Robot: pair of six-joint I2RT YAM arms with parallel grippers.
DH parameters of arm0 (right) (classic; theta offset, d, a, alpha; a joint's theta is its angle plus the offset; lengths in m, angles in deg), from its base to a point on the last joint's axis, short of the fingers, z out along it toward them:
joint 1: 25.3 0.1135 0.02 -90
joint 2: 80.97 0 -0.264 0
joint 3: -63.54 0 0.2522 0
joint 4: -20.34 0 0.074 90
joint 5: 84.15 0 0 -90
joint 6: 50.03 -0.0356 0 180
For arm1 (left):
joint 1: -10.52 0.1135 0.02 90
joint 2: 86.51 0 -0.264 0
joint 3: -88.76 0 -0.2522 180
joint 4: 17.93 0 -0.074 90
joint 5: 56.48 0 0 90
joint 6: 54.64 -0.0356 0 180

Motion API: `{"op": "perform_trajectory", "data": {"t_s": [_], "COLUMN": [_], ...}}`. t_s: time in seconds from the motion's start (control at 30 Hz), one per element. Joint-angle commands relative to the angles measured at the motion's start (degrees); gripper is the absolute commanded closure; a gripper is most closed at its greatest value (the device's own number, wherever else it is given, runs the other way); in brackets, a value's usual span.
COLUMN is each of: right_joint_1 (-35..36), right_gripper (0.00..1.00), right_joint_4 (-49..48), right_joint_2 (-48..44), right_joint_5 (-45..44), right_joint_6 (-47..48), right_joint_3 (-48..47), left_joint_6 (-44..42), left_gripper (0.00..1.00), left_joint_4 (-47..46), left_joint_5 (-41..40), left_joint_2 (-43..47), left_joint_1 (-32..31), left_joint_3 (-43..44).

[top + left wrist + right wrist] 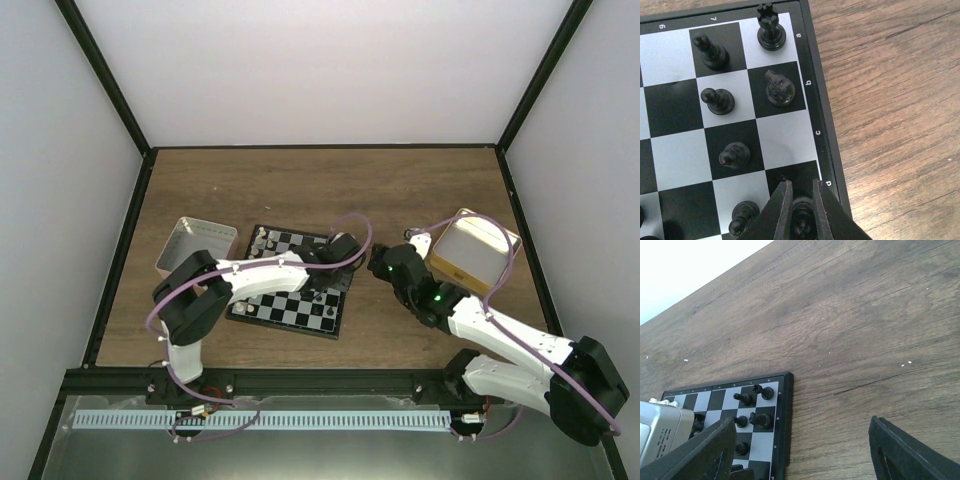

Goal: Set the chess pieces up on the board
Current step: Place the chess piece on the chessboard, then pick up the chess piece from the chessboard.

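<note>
The board (785, 137) fills the left of the left wrist view, its right edge lettered a to d. Black chess pieces stand on it: a rook (770, 27), a knight (779, 89) and pawns (719, 100) in the column beside them. My left gripper (801, 192) is shut on a black piece (804, 220) over the edge square marked d. My right gripper (802, 422) hangs open and holds nothing, above bare wood just right of the board (762, 445). From above, the left gripper (325, 285) reaches over the board's right side and white pieces (262, 240) stand at its far left.
A pinkish shallow tin (197, 245) sits left of the board. A yellow-tan tin (475, 250) sits right of it, behind the right arm. Black frame rails run along the table's edges.
</note>
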Motion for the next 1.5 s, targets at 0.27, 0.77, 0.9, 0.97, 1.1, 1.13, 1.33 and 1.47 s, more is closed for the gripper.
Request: {"op": "perform_trajectory", "data": {"t_s": [0.27,0.77,0.9,0.97,1.1,1.13,1.33,1.47], "right_joint_1": [-0.7,-0.8,-0.8,-0.8,-0.9,-0.9,-0.9,-0.9], "right_gripper": [0.26,0.26,0.26,0.26,0.25,0.25,0.25,0.26], "right_joint_4": [0.5,1.1,1.2,1.5,1.1,0.7,-3.5,-1.9], "right_joint_2": [-0.6,-2.6,-2.9,-3.2,-3.7,-3.6,-0.2,7.0], "right_joint_5": [-1.6,-2.0,-1.8,-1.7,-1.0,-0.5,7.8,13.1], "right_joint_6": [-0.2,-0.5,-0.6,-0.6,0.0,0.5,6.9,12.4], "right_joint_3": [0.3,0.6,0.4,0.4,0.4,0.3,-1.4,-7.6], "left_joint_6": [-0.7,-1.1,-1.2,-0.9,0.1,0.5,3.4,5.0], "left_gripper": [0.86,0.69,0.64,0.62,0.55,0.53,0.51,0.5], "left_joint_4": [-0.7,0.2,0.6,0.7,0.1,-0.2,-1.9,-5.0], "left_joint_5": [-0.2,0.8,1.0,0.8,0.5,0.4,2.3,4.3], "left_joint_2": [-2.6,0.5,2.8,4.1,8.1,9.1,15.0,20.4], "left_joint_1": [1.0,1.3,1.9,2.4,4.3,5.0,11.7,15.8], "left_joint_3": [2.5,2.9,3.3,3.1,1.2,0.4,-6.1,-11.8]}}
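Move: The dark d square on the board's right edge, where the left hand is bringing a tall black piece it already holds, lies about 1 cm ahead of that hand, sideways in line and some 3 cm below. From the hand, the nearest pawn is 1 cm ahead and 3 cm left, the next pawn 4 cm ahead and 2 cm left, and the knight 6 cm ahead, 1 cm right, all about 2 cm lower. From the right hand the square lies roughly 11 cm left, 1 cm back, 12 cm below. The tall black piece, still pinched in the left fingers, is eased about 1 cm forward onto the dark d square, and the fingers then open to about half and let go. The left hand rises some 7 cm and swings about 8 cm left and a little forward over the board's middle, turning roughly 15 degrees counter-clockwise. At the end the right hand, open and empty, shifts 2 cm left. ##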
